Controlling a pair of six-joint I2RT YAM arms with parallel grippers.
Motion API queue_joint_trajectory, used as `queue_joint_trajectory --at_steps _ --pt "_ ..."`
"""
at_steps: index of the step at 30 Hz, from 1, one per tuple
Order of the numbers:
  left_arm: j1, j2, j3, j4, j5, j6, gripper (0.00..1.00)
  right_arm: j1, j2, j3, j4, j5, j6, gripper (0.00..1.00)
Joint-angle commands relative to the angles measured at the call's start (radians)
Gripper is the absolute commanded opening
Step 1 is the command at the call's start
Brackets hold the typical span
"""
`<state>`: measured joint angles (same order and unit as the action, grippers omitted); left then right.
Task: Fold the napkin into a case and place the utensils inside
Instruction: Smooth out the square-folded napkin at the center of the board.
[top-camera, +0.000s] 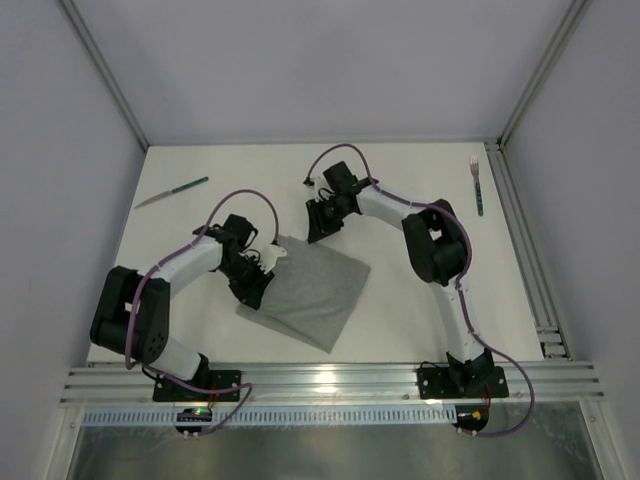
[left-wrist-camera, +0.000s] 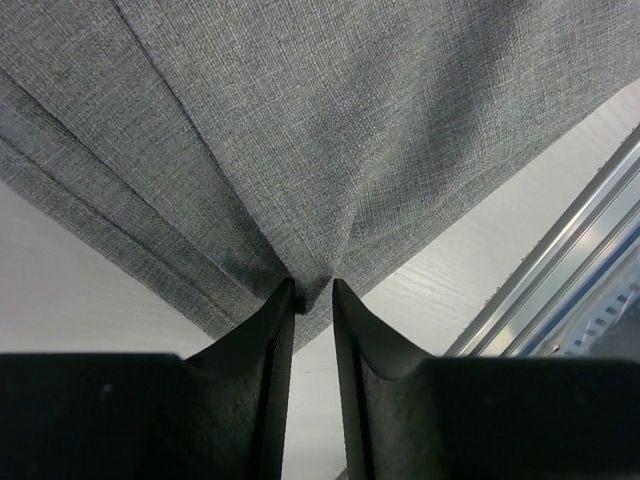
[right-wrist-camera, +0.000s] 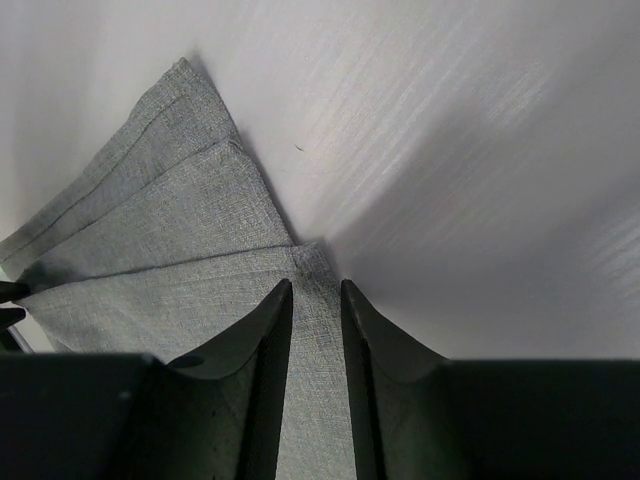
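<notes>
The grey napkin (top-camera: 315, 288) lies folded in layers on the white table (top-camera: 420, 180), in front of both arms. My left gripper (top-camera: 258, 285) is at its left edge. In the left wrist view this gripper (left-wrist-camera: 312, 285) is closing on a ridge of napkin (left-wrist-camera: 330, 130), and creases fan out from the fingertips. My right gripper (top-camera: 318, 232) hovers at the napkin's far corner. Its jaws (right-wrist-camera: 315, 285) stand apart, and the flat corner of the napkin (right-wrist-camera: 200, 215) shows between them. The knife (top-camera: 172, 192) lies at the far left and the fork (top-camera: 477, 185) at the far right. No case shape shows.
An aluminium rail (top-camera: 330, 380) runs along the near edge, also seen past the napkin (left-wrist-camera: 560, 290). Another rail (top-camera: 530, 270) borders the right side. Pale enclosure walls surround the table.
</notes>
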<state>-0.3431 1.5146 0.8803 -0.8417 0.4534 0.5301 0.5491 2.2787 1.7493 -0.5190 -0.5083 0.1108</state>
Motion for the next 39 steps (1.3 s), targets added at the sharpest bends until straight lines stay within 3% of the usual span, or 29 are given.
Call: queue_joint_trajectory --at_steps 1,8,12,14,17,21,39 --pt "-0.004 0.004 -0.012 0.012 -0.013 0.002 0.23 0.018 0.016 -0.005 0.031 -0.009 -0.002 0.3" --pt "-0.004 0.032 -0.006 0.026 -0.032 -0.019 0.15 0.054 0.024 0.009 0.034 0.028 0.001 0.34" --pt "-0.004 0.038 -0.004 0.013 -0.054 -0.013 0.05 0.06 0.027 -0.011 0.04 0.034 0.004 0.34" --pt "-0.004 0.032 -0.003 0.009 -0.067 -0.004 0.0 0.06 0.024 -0.016 0.047 0.042 0.01 0.26" --pt "-0.004 0.024 0.002 -0.003 -0.079 -0.001 0.0 0.06 0.013 -0.011 0.059 0.045 0.017 0.12" --pt "-0.004 0.01 0.017 -0.017 -0.087 -0.008 0.0 0.06 -0.019 0.003 0.066 0.047 0.013 0.03" --pt "-0.004 -0.034 0.095 -0.152 -0.048 -0.002 0.0 0.075 -0.165 0.058 0.036 0.091 0.001 0.05"
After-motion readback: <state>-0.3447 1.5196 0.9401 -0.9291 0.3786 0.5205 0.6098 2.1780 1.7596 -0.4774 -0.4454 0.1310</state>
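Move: The napkin's top-layer far corner lies almost between the right fingertips, about 1 cm below; the under-layer corner shows some 5 cm left and 1 cm ahead of it, and the napkin's right corner 12 cm right and 7 cm back. The top-layer near-left corner sits about 1 cm to the left hand's left and 1 cm below, level fore-and-aft; from that hand the under-layer corner is 3 cm left and 1 cm back. The right hand slides low to the left about 2 cm and slightly back at the napkin's far edge, its fingers still part-open, then shuts them on the top-layer corner and draws it up some 5 cm, tilting slightly. Meanwhile the left hand sinks and edges left about 1.5 cm each as its fingers close on the top layer's near-left corner, then keeps the pinch while rising about 2 cm. ##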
